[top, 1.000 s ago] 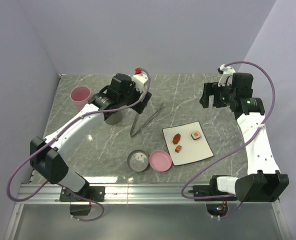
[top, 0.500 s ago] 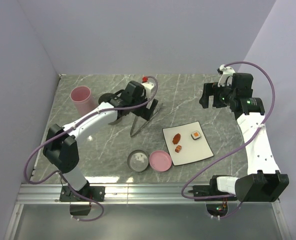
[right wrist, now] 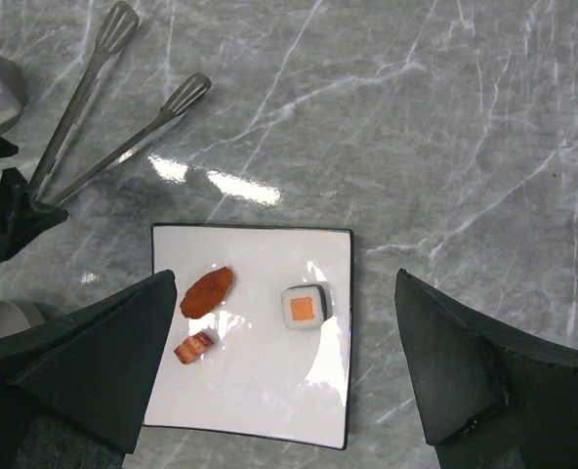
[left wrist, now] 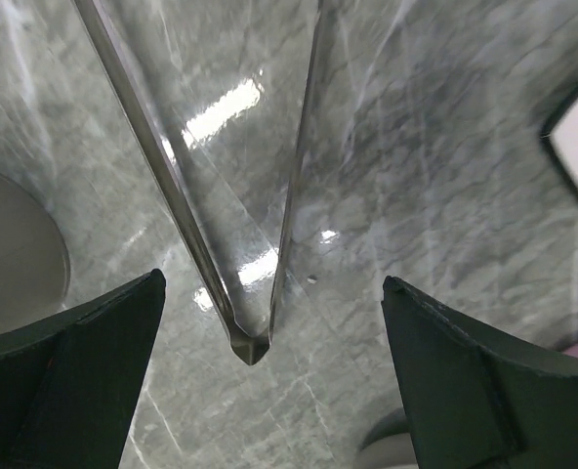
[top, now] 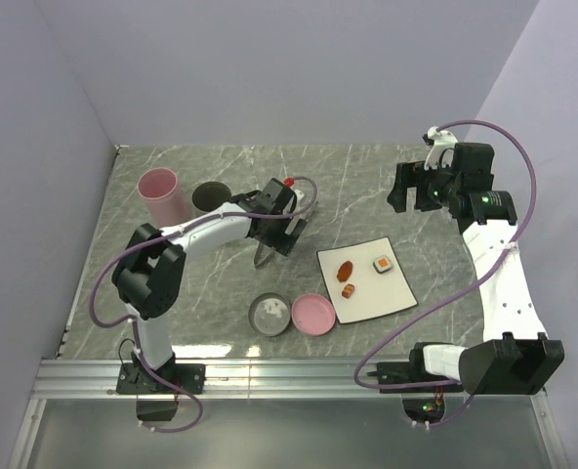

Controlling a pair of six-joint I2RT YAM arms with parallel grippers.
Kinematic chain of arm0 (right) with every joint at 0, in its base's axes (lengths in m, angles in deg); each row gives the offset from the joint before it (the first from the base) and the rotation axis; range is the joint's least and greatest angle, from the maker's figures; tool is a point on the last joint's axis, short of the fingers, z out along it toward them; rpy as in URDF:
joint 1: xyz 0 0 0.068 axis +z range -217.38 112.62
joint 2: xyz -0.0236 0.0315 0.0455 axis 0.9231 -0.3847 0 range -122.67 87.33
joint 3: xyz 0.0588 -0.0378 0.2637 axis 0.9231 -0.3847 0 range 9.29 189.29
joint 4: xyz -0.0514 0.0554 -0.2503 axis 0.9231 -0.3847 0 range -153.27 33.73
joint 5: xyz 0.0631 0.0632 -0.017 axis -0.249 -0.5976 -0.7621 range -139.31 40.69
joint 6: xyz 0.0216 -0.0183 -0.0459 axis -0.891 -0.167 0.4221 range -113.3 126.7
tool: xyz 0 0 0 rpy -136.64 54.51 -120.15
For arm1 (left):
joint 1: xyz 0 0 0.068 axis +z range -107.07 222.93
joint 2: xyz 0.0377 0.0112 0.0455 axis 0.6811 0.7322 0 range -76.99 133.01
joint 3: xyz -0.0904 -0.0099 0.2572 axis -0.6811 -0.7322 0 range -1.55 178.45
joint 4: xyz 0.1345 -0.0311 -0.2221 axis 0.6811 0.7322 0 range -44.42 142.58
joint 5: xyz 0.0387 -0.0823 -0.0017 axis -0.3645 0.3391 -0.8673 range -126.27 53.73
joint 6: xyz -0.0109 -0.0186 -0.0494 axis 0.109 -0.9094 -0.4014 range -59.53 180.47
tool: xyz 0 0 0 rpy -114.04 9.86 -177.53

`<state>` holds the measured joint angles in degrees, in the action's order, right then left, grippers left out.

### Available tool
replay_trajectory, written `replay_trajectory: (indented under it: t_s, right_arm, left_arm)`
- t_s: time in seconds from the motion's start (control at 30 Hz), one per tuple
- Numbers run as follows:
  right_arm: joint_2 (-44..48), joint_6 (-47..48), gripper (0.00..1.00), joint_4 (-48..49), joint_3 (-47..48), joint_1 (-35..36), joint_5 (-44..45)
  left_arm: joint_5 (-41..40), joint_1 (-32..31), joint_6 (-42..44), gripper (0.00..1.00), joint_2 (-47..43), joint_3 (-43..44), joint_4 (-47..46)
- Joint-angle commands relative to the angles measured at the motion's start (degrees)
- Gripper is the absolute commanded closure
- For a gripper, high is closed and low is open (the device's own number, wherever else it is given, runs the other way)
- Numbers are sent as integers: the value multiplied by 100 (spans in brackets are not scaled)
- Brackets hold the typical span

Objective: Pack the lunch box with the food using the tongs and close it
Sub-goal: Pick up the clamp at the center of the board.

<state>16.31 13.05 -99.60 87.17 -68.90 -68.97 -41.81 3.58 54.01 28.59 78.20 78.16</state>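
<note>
The silver tongs [left wrist: 186, 210] lie flat on the marble in a narrow V, and my open left gripper [left wrist: 272, 283] hovers right over their joined end without touching them. In the top view the tongs' joined end and part of a flat tip show under the left gripper [top: 277, 233]. The food sits on a white square plate [right wrist: 260, 391]: a reddish-brown oval [right wrist: 207, 291], an orange-brown lump [right wrist: 195, 347] and a dark-rimmed white square [right wrist: 304, 308]. My right gripper [right wrist: 287, 278] hangs open high above the plate, at the back right [top: 413, 195]. The lunch box [top: 269, 313] is a round grey tin, standing open.
A pink lid [top: 311, 314] lies beside the tin, left of the plate [top: 387, 293]. A pink cup [top: 158, 191] and a dark cup [top: 210, 198] stand at the back left. In the right wrist view the tongs' flat tips [right wrist: 118, 24] point away from the plate.
My left arm has come down, from over the dark cup to above the tongs' joined end, uncovering the cup. The right arm has not moved.
</note>
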Motion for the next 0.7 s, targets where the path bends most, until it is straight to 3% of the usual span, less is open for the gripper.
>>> replay_trajectory:
  t_s: [0.0, 0.67]
  right_arm:
    - [62, 77, 0, 18, 16, 2, -91]
    - [-87, 95, 0, -8, 77, 2, -152]
  left_arm:
    - [-123, -2, 48, 1, 94, 155, 108]
    - [290, 253, 364, 1, 779, 208, -234]
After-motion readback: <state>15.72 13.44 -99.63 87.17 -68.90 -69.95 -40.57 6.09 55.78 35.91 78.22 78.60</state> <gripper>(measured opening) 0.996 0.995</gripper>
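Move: Nearly over the near half of the clamp, the left hand has the clamp's middle about 7 cm ahead, 2 cm to its left and 8 cm below. The grey cup's middle stands some 8 cm ahead, 15 cm left and 3 cm lower; the small grey bowl lies roughly 15 cm back and 4 cm left, the pink bowl 15 cm back and 6 cm right, both on the table 8 cm down. From the right hand the clamp is about 7 cm ahead, 29 cm left and 28 cm below. Sinking about 5 cm, with a slower stretch midway, the left hand comes down over the clamp's two arms just beyond their joined end and shifts some 2 cm left, mostly in the later part. The wrist tips nearly 10 degrees so the fingers point more steeply down; they stay wide open, one to either side of the clamp, with no contact to be seen. ##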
